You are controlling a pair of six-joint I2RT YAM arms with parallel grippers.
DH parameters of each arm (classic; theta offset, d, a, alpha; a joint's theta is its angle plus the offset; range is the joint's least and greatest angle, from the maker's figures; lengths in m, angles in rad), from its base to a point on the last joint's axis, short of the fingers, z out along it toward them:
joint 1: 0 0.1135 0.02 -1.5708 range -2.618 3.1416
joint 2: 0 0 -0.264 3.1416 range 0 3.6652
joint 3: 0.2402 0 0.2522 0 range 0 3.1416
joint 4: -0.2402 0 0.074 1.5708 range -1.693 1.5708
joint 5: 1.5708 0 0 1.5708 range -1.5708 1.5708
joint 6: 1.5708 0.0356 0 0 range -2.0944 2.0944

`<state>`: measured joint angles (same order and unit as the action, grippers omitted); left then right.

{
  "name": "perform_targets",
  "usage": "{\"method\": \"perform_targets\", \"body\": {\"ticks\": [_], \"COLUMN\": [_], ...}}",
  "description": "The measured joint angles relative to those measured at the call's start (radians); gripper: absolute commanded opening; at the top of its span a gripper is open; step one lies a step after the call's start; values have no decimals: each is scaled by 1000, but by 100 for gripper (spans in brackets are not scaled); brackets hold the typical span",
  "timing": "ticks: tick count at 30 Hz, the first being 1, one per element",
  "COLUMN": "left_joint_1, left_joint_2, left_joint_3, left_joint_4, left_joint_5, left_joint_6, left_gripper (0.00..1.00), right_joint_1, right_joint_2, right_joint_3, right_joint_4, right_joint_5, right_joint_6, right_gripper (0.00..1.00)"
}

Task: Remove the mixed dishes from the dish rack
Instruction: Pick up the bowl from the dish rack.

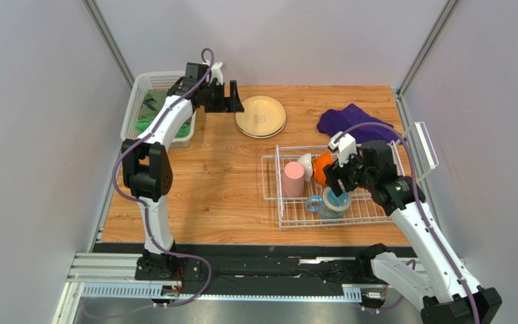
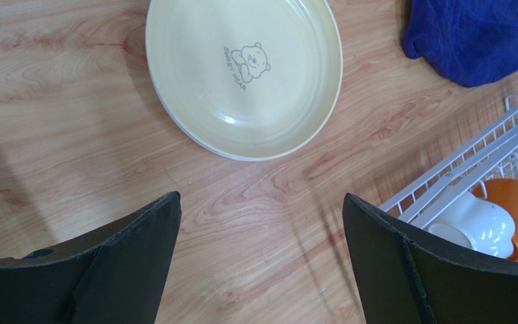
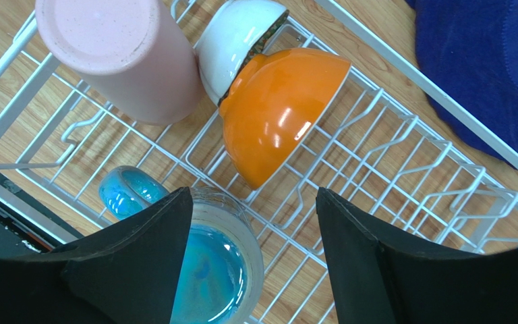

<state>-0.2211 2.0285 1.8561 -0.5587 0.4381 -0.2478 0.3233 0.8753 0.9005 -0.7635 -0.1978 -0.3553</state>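
The white wire dish rack (image 1: 376, 212) sits at the right of the table. It holds a pink tumbler (image 1: 293, 179), a white bowl (image 1: 305, 164), an orange bowl (image 1: 322, 167) and a blue-handled mug (image 1: 336, 200). My right gripper (image 1: 339, 189) hovers open just above the mug (image 3: 208, 270). The mug's blue round face points up, half under a finger of that gripper. The tumbler (image 3: 117, 54) and orange bowl (image 3: 278, 108) lie beyond. Cream-tan plates (image 1: 260, 116) are stacked on the table. My left gripper (image 1: 231, 98) is open and empty beside them (image 2: 245, 74).
A purple cloth (image 1: 353, 125) lies behind the rack. A white mesh basket (image 1: 148, 101) with green items stands at the far left. A clear plastic piece (image 1: 425, 145) leans at the rack's right side. Grey walls close in the table.
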Motion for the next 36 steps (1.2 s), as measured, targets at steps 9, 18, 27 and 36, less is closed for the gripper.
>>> {"method": "perform_targets", "body": {"ticks": [9,18,27,36], "left_joint_1": [0,0,0,0], "left_joint_2": [-121,-179,-179,-179], "left_joint_3": [-104,-157,-174,-175], "left_joint_4": [3,17,22,24], "left_joint_5": [28,33,44,61], "left_joint_6": [86,125,140,143], "left_gripper": [98,98,98,97], "right_joint_1": [-61,-137,-170,-216], "right_joint_2": [40,122,208,278], "right_joint_3": [-4,-3,4,10], "right_joint_4": [41,50,54,59], "right_joint_5": [-95,-190,-270,-369], "right_joint_6": [7,-5,-38,-98], "right_gripper": [62,59,54,47]}}
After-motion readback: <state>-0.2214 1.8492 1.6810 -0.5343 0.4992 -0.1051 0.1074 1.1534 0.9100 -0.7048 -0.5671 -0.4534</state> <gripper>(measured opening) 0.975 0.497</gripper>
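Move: The orange bowl, leaning on its side in the rack, lies about 7 cm ahead of the right hand, 3 cm to its left and 7 cm below. The white bowl nests against it, some 9 cm left and 8 cm ahead of the hand; the pink cup stands about 12 cm left and 4 cm ahead. The blue mug sits almost underneath, 2 cm back and 1 cm left. From the left hand the orange bowl is roughly 20 cm back and 27 cm right. Heading for the near end of the orange bowl's rim, the right hand sinks about 4 cm and eases forward 2 to 3 cm, clear of the blue mug, its wrist tipping some 15 degrees further down as the open fingers narrow to about half; no grip yet. The left hand, empty and open, draws back about 4 cm and rises slightly, away from the plates. ##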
